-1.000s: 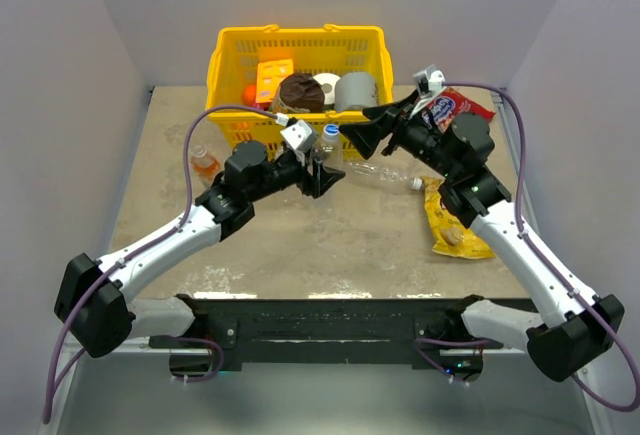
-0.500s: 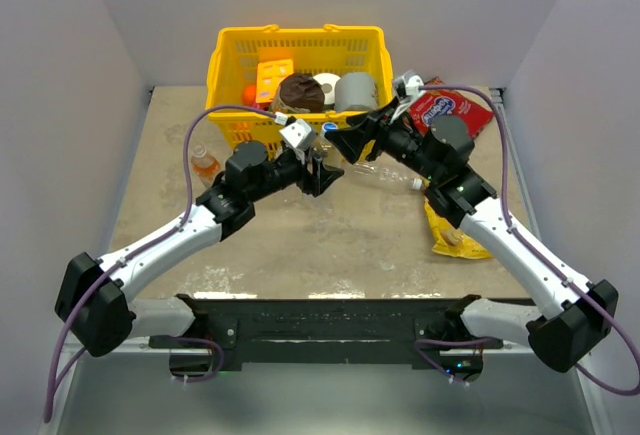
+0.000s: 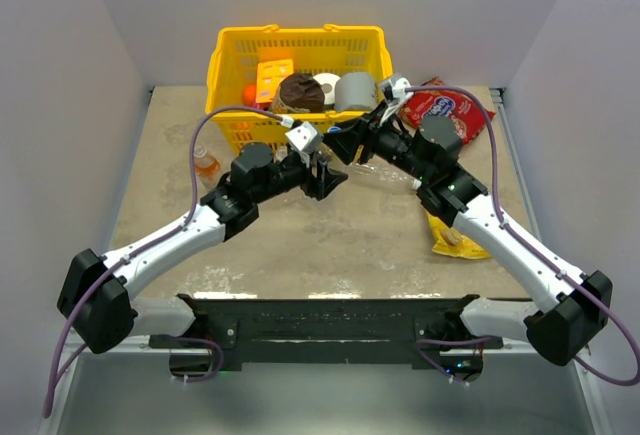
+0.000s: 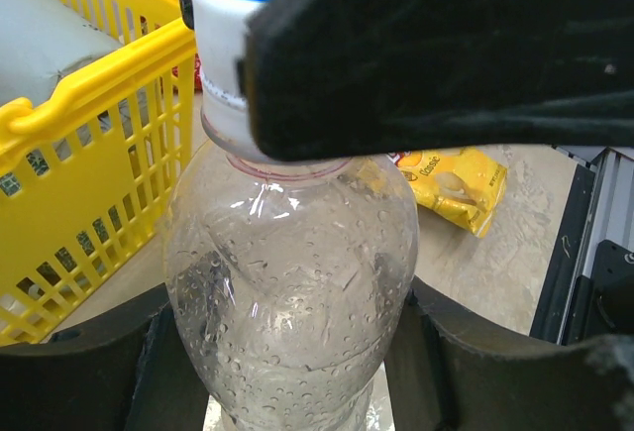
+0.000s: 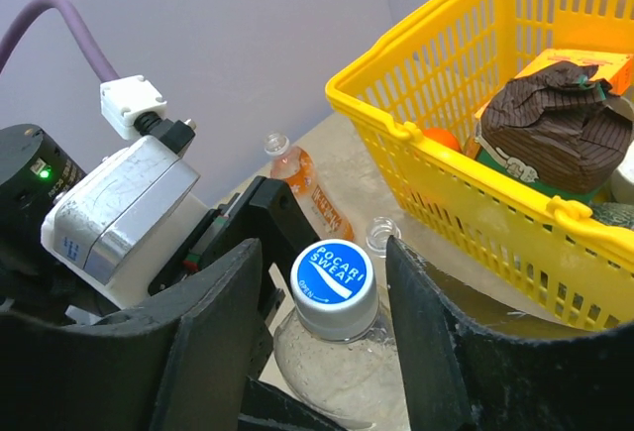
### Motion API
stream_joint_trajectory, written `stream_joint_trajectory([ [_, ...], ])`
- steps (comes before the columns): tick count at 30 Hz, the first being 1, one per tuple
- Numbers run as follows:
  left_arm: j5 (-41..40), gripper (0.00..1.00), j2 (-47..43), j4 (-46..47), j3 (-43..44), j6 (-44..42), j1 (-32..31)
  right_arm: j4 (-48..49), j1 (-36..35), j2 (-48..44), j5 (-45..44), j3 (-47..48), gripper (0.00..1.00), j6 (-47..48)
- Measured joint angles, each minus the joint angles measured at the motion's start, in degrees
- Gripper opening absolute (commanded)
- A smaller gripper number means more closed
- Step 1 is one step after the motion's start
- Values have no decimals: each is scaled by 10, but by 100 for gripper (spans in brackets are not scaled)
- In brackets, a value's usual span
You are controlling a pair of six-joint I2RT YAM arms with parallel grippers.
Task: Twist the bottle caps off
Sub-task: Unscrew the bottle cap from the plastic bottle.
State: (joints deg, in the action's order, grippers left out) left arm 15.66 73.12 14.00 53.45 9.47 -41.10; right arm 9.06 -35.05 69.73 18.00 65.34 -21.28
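My left gripper (image 4: 287, 357) is shut on the body of a clear bottle (image 4: 287, 272), wet inside, and holds it upright in front of the basket. Its bottle cap (image 5: 334, 284) is whitish with a blue face. My right gripper (image 5: 325, 292) straddles that cap from the side, open, with a narrow gap on each side. In the left wrist view one right finger (image 4: 446, 54) hides part of the cap (image 4: 223, 45). In the top view the two grippers meet at mid-table, left (image 3: 325, 177) and right (image 3: 342, 145).
A yellow basket (image 3: 228, 65) with a grey can, rolls and boxes stands just behind. An orange-drink bottle (image 3: 205, 163) stands at the left. Another clear bottle (image 3: 388, 173) lies to the right. A yellow snack bag (image 3: 450, 227) and a red packet (image 3: 442, 107) lie further right.
My right gripper has moved slightly left from just beside the held bottle's cap to around it, and its jaws have narrowed around the cap. The left gripper keeps its hold on the bottle.
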Motion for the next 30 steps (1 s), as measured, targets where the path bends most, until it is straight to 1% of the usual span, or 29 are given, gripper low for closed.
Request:
stream_joint_trajectory([
  [1,0,42,1,0,0,0,-1,0,0,0,-2,0,42,0],
  [2,0,42,1,0,0,0,-2,0,0,0,-4,0,37,1],
  [3,0,42,1,0,0,0,-2,0,0,0,-5,0,28,4],
  [6,1,42,1,0,0,0,-2,0,0,0,-9,0,16,12],
  [8,1,42,1,0,0,0,-2,-1,0,0,-9,0,11,15],
  [9,1,42,1,0,0,0,-2,-2,0,0,-8,1,6,18],
  [12,2,41,1,0,0,0,-2,-7,0,2,-3,5,0,22],
  [17,17,40,1,5,0,4,0,-26,7,12,34,25,0,40],
  [21,57,40,1,21,-1,6,8,-45,23,23,101,51,0,58],
  [23,90,40,1,27,-2,7,11,-47,38,24,151,55,0,60],
  [27,170,40,2,40,-5,15,14,-38,75,24,283,55,0,56],
  [30,224,40,2,47,-5,15,14,-29,90,24,367,55,0,59],
])
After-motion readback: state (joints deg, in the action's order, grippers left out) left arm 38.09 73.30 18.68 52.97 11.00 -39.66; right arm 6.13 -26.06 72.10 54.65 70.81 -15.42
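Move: Between the right hand's open pads, practically at the hand point, sits the white cap with the blue top; from the left hand, which already holds the clear bottle by its body, the cap is some 11 cm up, 2 cm ahead and 2 cm right. Down by the table, counted from the right hand: an opened clear bottle about 11 cm ahead, 12 left, 27 lower; a lying bottle 12 ahead, 15 right, 34 lower; the yellow basket's middle 36 ahead, 8 left, 28 lower. Closing its fingers, the right hand pinches the cap from both sides almost without shifting, then twists counter-clockwise by some 25 degrees. The left hand keeps its grip on the bottle body and turns about 20 degrees the other way, clockwise, while both hands draw back about 5 cm together, away from the basket, still speeding up. ##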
